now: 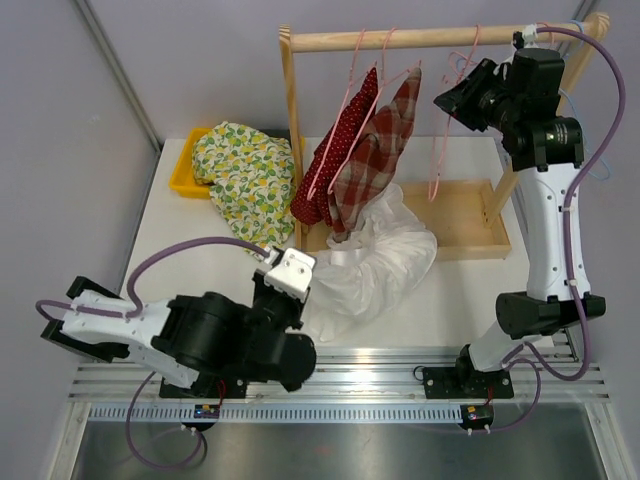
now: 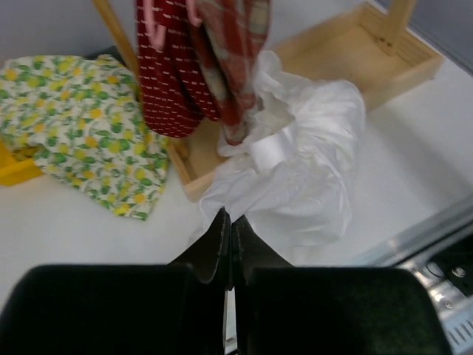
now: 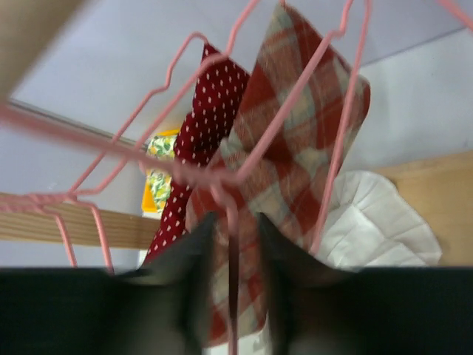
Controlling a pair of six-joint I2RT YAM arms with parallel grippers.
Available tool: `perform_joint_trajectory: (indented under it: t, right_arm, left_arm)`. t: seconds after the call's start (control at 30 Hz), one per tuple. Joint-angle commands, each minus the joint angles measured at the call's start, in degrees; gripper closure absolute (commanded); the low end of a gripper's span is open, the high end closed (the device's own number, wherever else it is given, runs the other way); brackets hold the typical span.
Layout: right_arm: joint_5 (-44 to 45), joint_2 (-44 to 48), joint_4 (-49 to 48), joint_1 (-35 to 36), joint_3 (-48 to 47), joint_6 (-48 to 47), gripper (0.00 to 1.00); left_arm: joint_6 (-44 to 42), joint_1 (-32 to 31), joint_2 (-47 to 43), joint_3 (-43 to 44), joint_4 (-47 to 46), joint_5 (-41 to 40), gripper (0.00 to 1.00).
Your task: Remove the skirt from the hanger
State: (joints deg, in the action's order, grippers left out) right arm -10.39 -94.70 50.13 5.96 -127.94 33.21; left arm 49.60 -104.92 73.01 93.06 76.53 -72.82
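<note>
The white skirt [image 1: 378,262] is held up in the air by my left gripper, in front of the wooden rack's base, off any hanger; it also shows in the left wrist view [image 2: 303,170]. My left gripper [image 1: 303,298] [image 2: 229,218] is shut, its tips pinching the skirt's near edge. An empty pink wire hanger [image 1: 443,135] [image 3: 222,174] hangs from the rack's rod [image 1: 420,38]. My right gripper [image 1: 455,100] [image 3: 233,222] is up at it, open, with the hanger's wire running between its fingers [image 3: 196,244].
A red polka-dot garment [image 1: 335,150] and a red plaid one [image 1: 378,150] hang on pink hangers on the rod. A lemon-print cloth [image 1: 245,175] spills from a yellow bin [image 1: 185,175] at the back left. The rack's wooden tray base [image 1: 470,215] sits at the right.
</note>
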Motion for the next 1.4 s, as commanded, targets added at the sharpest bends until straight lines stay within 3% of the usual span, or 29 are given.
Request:
perform_joint_trajectory:
  t: [0.0, 0.03, 0.1, 0.23, 0.33, 0.5, 0.63, 0.67, 0.73, 0.77, 0.9, 1.03, 1.2, 1.3, 1.37]
  right_arm:
    - [0.28, 6.0, 0.06, -0.16, 6.02, -1.92, 0.49]
    - [0.72, 8.45, -0.38, -0.16, 8.91, -2.27, 0.15]
    - [1.86, 10.49, -0.03, -0.16, 10.86, -3.06, 0.02]
    - [3.88, 16.1, 0.41, -0.07, 15.95, -4.21, 0.01]
    - [4.33, 19.18, -0.29, -0.16, 18.85, -4.38, 0.01]
    - [2.92, 22.44, -1.08, -0.15, 22.38, -4.38, 0.01]
    - [1.7, 26.04, -2.22, -0.16, 27.2, -4.3, 0.01]
    - [1.43, 26.66, -2.66, -0.16, 28.35, -4.3, 0.01]
    - [0.21, 28.24, -3.89, -0.15, 31.42, -4.12, 0.01]
    - [-0.59, 28.68, -4.51, -0.16, 32.39, -3.95, 0.01]
    - [-4.8, 29.22, -6.45, -0.16, 35.74, -3.5, 0.01]
    - [-7.1, 29.56, -7.06, -0.16, 38.2, -4.21, 0.01]
    - [-10.42, 32.2, -12.07, -0.16, 42.94, -3.68, 0.02]
    - [-13.59, 32.91, -14.43, -0.07, 43.04, -4.38, 0.02]
    - [-15.44, 33.61, -15.67, -0.07, 42.78, -4.38, 0.02]
  left_arm:
    - [-24.77, 5.24, -5.24, 3.36, -8.2, -4.79, 1.0]
    - [-34.48, 6.47, -6.29, 3.27, -15.29, -4.7, 1.0]
    - [-42.45, 10.51, -9.45, 3.62, -21.13, -4.35, 1.0]
    - [-66.85, 19.65, -15.7, 1.52, -45.87, 0.64, 1.0]
    - [-73.58, 28.09, -14.32, 4.21, -52.35, 7.23, 1.0]
    - [-72.72, 46.1, -3.07, 16.96, -46.57, 22.96, 1.0]
    - [-70.62, 62.0, 8.87, 32.67, -43.76, 32.11, 1.0]
    - [-70.18, 67.86, 14.56, 40.63, -43.49, 34.21, 1.0]
    - [-70.43, 72.73, 20.57, 49.12, -46.0, 36.07, 1.0]
    - [-71.04, 76.76, 21.2, 46.89, -50.47, 37.82, 1.0]
    - [-64.92, 86.19, 31.54, 51.25, -59.81, 47.22, 1.0]
    - [-49.91, 94.62, 39.56, 52.14, -64.66, 58.2, 1.0]
    - [-45.48, 95.43, 49.58, 49.42, -66.43, 61.39, 1.0]
    - [-43.99, 95.96, 55.47, 44.43, -66.86, 59.29, 1.0]
    - [-42.14, 96.57, 59.08, 42.66, -66.6, 59.19, 0.93]
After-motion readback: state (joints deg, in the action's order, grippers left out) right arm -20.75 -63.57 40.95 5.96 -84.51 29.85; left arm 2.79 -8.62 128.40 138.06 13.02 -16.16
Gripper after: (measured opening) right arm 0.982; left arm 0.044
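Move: The left hand, shut on the white skirt, has the yellow bin about 50 cm ahead, 25 cm to its left and 32 cm below; the floral skirt heaped over it is centred some 8 cm nearer. The rack's left post stands roughly 33 cm ahead and 6 cm left, the dotted skirt 32 cm ahead and 3 cm right, both about 10 cm lower. The right hand is right under the rod, about 7 cm below; the plaid skirt hangs level ahead, 14 cm left and 15 cm lower. Upward and to the left first, then in a fast forward sweep of about 55 cm past the left side of the rack, the left hand carries the white skirt to the bin, cresting some 24 cm up and sinking back to its starting height, turning counter-clockwise, fingers shut. The right hand opens fully, lets go of the empty pink hanger under the rod, draws back about 12 cm and sinks. ##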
